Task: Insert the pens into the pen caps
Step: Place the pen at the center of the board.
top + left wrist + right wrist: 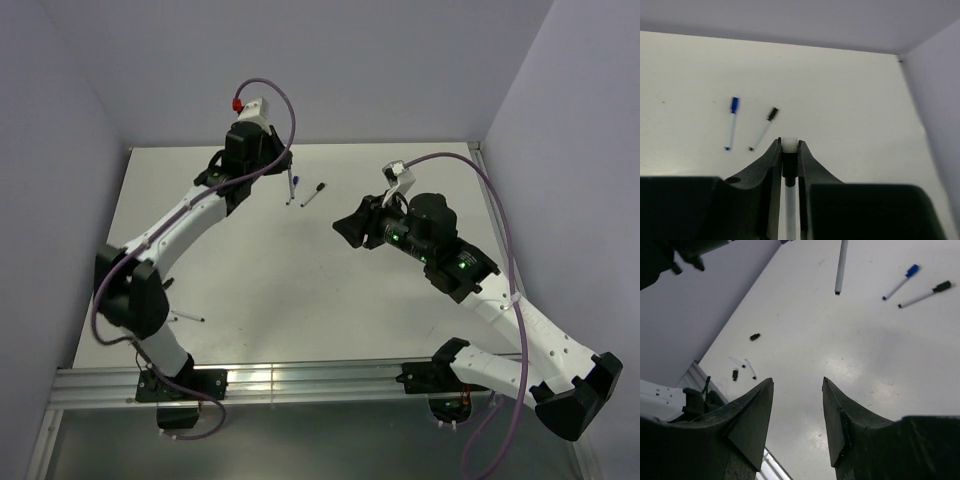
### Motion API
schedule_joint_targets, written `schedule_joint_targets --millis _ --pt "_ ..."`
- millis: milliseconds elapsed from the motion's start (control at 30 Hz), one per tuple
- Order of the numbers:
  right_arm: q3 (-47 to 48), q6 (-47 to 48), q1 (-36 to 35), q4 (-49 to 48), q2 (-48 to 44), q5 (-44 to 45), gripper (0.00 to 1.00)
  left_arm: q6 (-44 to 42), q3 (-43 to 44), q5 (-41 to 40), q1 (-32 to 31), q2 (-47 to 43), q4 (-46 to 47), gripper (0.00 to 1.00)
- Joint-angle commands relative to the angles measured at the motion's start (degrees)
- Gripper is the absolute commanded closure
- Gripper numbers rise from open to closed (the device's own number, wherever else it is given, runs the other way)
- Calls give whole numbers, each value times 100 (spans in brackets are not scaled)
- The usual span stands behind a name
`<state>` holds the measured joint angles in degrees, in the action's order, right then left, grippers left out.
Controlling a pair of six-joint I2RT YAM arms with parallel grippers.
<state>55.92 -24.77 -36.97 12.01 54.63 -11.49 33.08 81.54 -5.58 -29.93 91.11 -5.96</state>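
My left gripper (789, 141) is shut on a pen (789, 200). A black section with a white end sits between the fingers, and the white barrel runs back toward the camera. In the right wrist view this pen (841, 265) hangs dark tip down. A blue-capped pen (731, 122) and a black-capped pen (763, 128) lie on the table beyond it, also seen from above (313, 193). Two loose black caps (755, 337) (735, 374) and two thin uncapped pens (750, 369) lie near the left arm's base. My right gripper (798, 379) is open and empty above mid-table (350, 228).
Purple walls (560, 100) close in the white table (260, 270) at the back and on both sides. An aluminium rail (300, 380) runs along the near edge. The left arm (180, 225) stretches diagonally over the left half of the table.
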Motion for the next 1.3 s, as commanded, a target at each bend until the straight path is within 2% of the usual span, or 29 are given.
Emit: schedule_joint_targets --millis 0,167,233,333,533,733,867,1067,1267 --pt "226 52 -3 538 -67 787 49 -1091 704 330 444 1003 -546 100" --pt "103 34 32 627 -119 885 49 -1654 1890 -38 682 2451 -600 100" --pt "16 34 58 601 -154 832 49 -1734 2032 -381 717 2866 -521 100" --pt "-29 25 67 539 -146 771 49 -1726 2270 -610 796 3184 -380 99" --pt "-37 43 85 487 -102 771 49 -1708 2718 -558 884 3948 -432 93" --pt "-81 43 120 443 -49 674 49 -1796 2929 -628 893 4256 -380 87" --pt "-90 52 129 434 -23 665 49 -1814 3000 -549 893 4336 -354 73" --pt "-64 60 138 451 4 639 49 -1788 2851 -505 893 4310 -231 60" --pt "-72 52 146 443 -23 595 49 -1603 2210 -768 893 3635 33 59"
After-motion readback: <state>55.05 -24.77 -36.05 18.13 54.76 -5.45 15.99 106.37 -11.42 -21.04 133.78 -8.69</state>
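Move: The open patch of board where the held pen's black cap is to come down lies about 15 cm ahead of the left hand, 5 cm to its left and 23 cm below. The blue-capped pen is about 12 cm ahead, straight in line sideways; the black-capped pen already on the board is some 11 cm ahead and 6 cm right, both about 24 cm down. From the right hand, that patch is roughly 35 cm ahead, 18 cm left and 25 cm below. The black-capped pen, still pinched by its cap, is carried steeply down by the left hand, some 23 cm, and about 15 cm forward with a little left, to the board just left of the blue-capped pen. The hand rolls its left side up and its fingers tip down on the way; the last centimetres are slow, then they open and let go. The right hand, empty and open, eases some 3 cm down and slightly right. ##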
